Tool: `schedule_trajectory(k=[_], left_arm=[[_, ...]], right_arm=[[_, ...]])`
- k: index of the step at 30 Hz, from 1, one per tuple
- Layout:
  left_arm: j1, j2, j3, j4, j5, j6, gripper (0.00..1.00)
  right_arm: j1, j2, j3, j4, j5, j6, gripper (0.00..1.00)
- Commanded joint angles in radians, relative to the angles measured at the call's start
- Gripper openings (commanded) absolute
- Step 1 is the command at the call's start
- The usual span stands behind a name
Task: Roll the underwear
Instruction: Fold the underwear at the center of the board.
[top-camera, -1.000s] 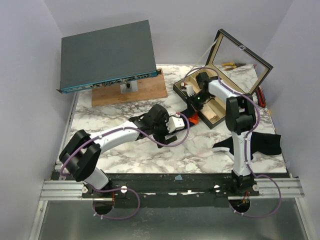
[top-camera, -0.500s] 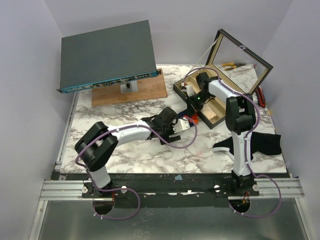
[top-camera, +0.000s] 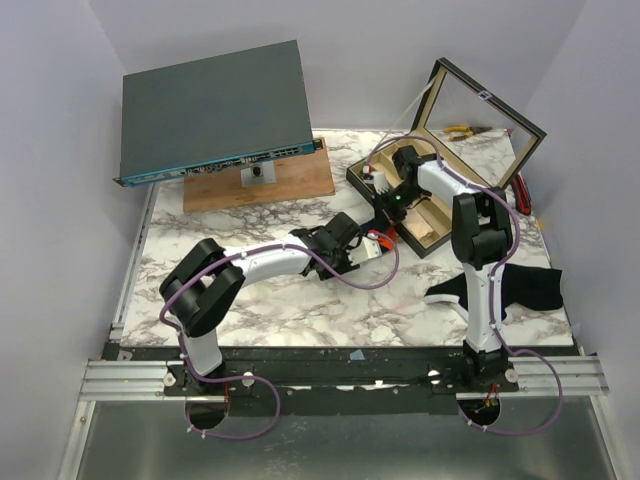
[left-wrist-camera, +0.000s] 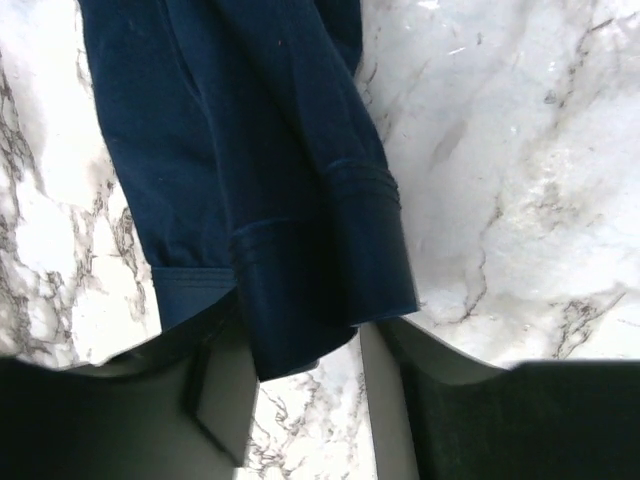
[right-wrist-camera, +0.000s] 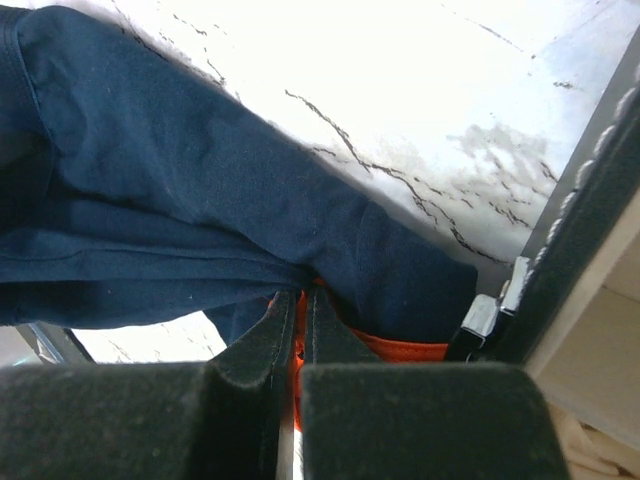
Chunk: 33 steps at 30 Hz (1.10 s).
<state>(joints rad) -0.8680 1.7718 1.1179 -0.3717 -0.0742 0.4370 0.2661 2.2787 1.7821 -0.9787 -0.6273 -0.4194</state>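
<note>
The underwear (left-wrist-camera: 250, 150) is navy fabric lying on the marble table (left-wrist-camera: 520, 200). In the left wrist view its folded hem reaches down between the tips of my left gripper (left-wrist-camera: 305, 335). That gripper's jaws stand apart, with marble showing in the gap. In the right wrist view the underwear (right-wrist-camera: 180, 200) bunches in front of my right gripper (right-wrist-camera: 302, 298), which is shut on its orange trim (right-wrist-camera: 400, 350). From the top, an orange bit and some navy of the underwear (top-camera: 378, 239) show between the left gripper (top-camera: 372, 247) and the right gripper (top-camera: 388, 218).
A black box (top-camera: 437, 236) with its lid (top-camera: 480, 110) raised stands just right of the grippers; its edge (right-wrist-camera: 590, 250) is close to the right fingers. A grey network switch (top-camera: 215, 110) rests on a wooden board (top-camera: 290, 180). A black cloth (top-camera: 530, 285) lies at the near right.
My left arm has stretched further right, bringing its gripper onto the underwear's hem, and its jaws have narrowed from wide. The right arm has stayed put, still pinching the trim.
</note>
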Motion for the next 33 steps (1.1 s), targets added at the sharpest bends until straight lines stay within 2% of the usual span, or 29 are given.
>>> schedule_trajectory(k=[1,3,9,18,27,33], left_arm=[[0.004,0.016,0.047,-0.078,0.056,-0.059,0.25],[0.011,0.013,0.054,-0.086,0.071,-0.074,0.16],[0.046,0.011,0.080,-0.123,0.157,-0.122,0.09],[0.160,0.009,0.092,-0.241,0.396,-0.193,0.08],[0.265,0.059,0.128,-0.316,0.564,-0.228,0.04],[0.327,0.093,0.160,-0.369,0.655,-0.236,0.04]], right_arm=[[-0.004,0.012,-0.063,-0.007,0.051,-0.026,0.02],[-0.004,-0.005,-0.080,-0.003,0.046,-0.020,0.02],[-0.004,-0.067,-0.137,0.007,0.031,-0.005,0.01],[-0.005,-0.174,-0.165,-0.040,0.021,0.002,0.01],[-0.004,-0.301,-0.241,-0.088,0.022,-0.005,0.01],[-0.005,-0.310,-0.171,-0.143,0.028,-0.013,0.01]])
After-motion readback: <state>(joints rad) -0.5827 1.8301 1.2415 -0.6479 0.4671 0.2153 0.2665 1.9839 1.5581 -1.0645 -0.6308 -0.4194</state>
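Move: The folded leg hem of the underwear is right at the left hand's fingertips, between the half-open fingers. The waistband edge, already pinched in the right fingers, is about 8 cm to the left hand's right and 9 cm ahead. From the right hand, that hem lies some 8 cm left and 9 cm back, at about the same height. The open box's middle is roughly 7 cm right and 8 cm ahead of the right hand. Shutting from half open, the left fingers pinch the folded hem, and the hand eases back and left about 3 cm, its fingertips swinging from forward-right-down to right-and-down by nearly 40 degrees. The right hand keeps its pinch on the waistband edge, draws it back, then back and up, some 6 cm each way, with no real turn. ##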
